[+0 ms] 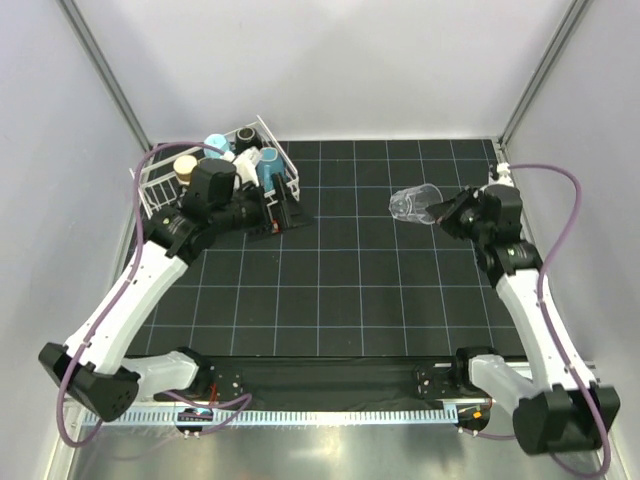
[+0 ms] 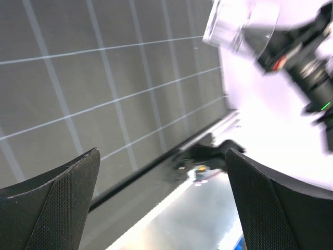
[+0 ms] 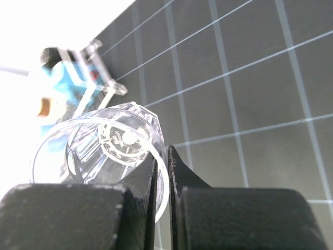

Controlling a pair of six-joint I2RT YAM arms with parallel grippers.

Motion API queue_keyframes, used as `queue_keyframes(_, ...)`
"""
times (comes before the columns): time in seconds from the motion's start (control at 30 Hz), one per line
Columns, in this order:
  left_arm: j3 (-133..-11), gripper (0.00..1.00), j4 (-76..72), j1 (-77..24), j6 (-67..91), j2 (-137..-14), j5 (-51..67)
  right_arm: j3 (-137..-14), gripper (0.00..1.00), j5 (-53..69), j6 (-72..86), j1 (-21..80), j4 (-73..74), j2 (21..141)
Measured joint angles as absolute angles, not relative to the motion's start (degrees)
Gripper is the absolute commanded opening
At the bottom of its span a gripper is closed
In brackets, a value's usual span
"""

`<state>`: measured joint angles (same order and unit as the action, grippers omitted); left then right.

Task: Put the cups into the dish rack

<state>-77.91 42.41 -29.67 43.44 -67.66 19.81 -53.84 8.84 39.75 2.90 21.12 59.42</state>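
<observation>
A clear glass [image 1: 414, 205] lies tilted on its side well above the black mat, its mouth toward my right gripper [image 1: 441, 212]. In the right wrist view that gripper [image 3: 166, 172] is shut on the glass [image 3: 99, 151], with one finger inside the rim and one outside. The white wire dish rack [image 1: 150, 187] stands at the back left and holds several cups, among them a light blue tumbler [image 1: 215, 146], a black mug [image 1: 247, 136] and a light blue mug [image 1: 270, 170]. At the rack's near right corner my left gripper [image 1: 285, 215] stands open, and its wrist view shows nothing between the fingers [image 2: 52, 208].
Grey walls close in the black gridded mat [image 1: 360, 290] at the back and on both sides. A metal rail [image 1: 330, 412] runs along the near edge between the arm bases. The left wrist view catches the held glass [image 2: 237, 26] and the right arm [image 2: 307, 67] across the mat.
</observation>
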Motion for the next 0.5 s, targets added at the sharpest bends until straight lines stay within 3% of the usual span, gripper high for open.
queue_keyframes(0.23, -77.65, 1.0, 33.56, -29.67, 52.03, -72.77, 26.24, -42.68, 0.04, 16.91, 45.43, 3.03, 15.88, 41.69)
queue_keyframes(0.5, -71.94, 1.0, 13.43, -30.35, 70.08, -75.46, 30.89, -41.1, 0.04, 21.21, 48.45, 3.27, 10.66, 33.04)
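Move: The right hand already holds the clear glass by its rim, the glass's middle about 5 cm left of it and 2 cm ahead. The open left gripper waits roughly 31 cm to this hand's left, 9 cm back and 7 cm higher. For the left hand the glass lies about 26 cm right, 10 cm ahead and 6 cm below; the dish rack is some 29 cm ahead, 19 cm left and 24 cm below. Back and up, about 8 cm each way, with a smaller drift left, the right hand brings the pinched glass towards the left gripper, tilting its fingers up some 20 degrees and rolling its left side up. The left hand reaches about 7 cm right and a little forward and up to meet the glass, rolling its right side up roughly 25 degrees, fingers still wide open. ##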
